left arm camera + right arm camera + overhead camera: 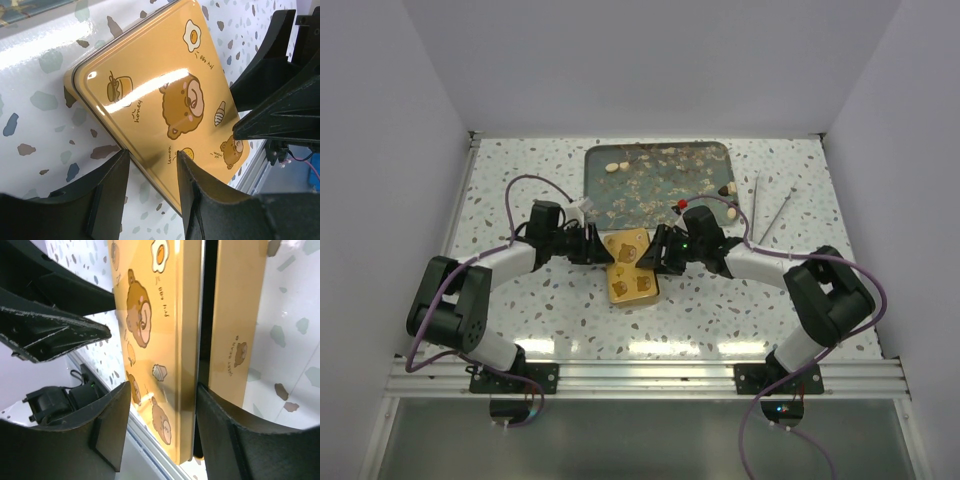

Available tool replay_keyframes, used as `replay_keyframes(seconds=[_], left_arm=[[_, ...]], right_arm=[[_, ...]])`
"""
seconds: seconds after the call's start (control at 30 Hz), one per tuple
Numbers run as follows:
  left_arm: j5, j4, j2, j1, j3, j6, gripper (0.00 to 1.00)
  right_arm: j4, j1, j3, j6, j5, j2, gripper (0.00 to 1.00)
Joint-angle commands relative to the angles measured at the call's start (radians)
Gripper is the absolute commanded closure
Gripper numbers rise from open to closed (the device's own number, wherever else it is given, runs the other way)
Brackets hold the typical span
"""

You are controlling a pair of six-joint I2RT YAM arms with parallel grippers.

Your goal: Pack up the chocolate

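The gold tin [632, 270] with bear prints lies on the white table in front of the teal tray [655, 185]. Its lid [150, 315] sits slightly lifted and askew over the base [237, 315]. My left gripper [603, 248] is open at the tin's left side, and its jaws straddle the lid's edge [152, 170]. My right gripper [655, 255] is open at the tin's right side, with one finger over the lid and the other at the gap under its rim [162, 405]. A few chocolate lumps lie on the tray: cream ones [613, 167] at the back left and a dark one [725, 190] at the right.
Two thin metal sticks [775, 215] lie on the table right of the tray. A small red cable plug shows on the right wrist. White walls close in the table on three sides.
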Motion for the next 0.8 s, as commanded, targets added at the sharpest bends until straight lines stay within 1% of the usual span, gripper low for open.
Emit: replay_keyframes(seconds=[0.0, 0.63, 0.77], left_arm=[[0.027, 0.042, -0.01, -0.013, 0.028, -0.015, 0.52], [0.004, 0.008, -0.06, -0.017, 0.046, -0.012, 0.52], [-0.005, -0.002, -0.068, -0.017, 0.05, -0.009, 0.52]], right_arm=[[-0.034, -0.004, 0.026, -0.03, 0.042, -0.02, 0.45], [-0.042, -0.004, 0.027, -0.033, 0.055, -0.019, 0.65], [-0.044, -0.004, 0.026, -0.034, 0.062, -0.022, 0.67]])
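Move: The lid, lying skewed on the chocolate box, has its middle about 5 cm left of the right hand, level with it fore and aft and in height; the right fingers straddle its right rim. From that hand the tray is some 20 cm ahead and 2 cm right, 5 cm lower. For the left hand, at the lid's left edge, the lid's middle is about 5 cm right, 2 cm back and 1 cm below. The right hand eases down and right 1 cm, fingers closing on the lid's right rim; left rises 1.5 cm. ##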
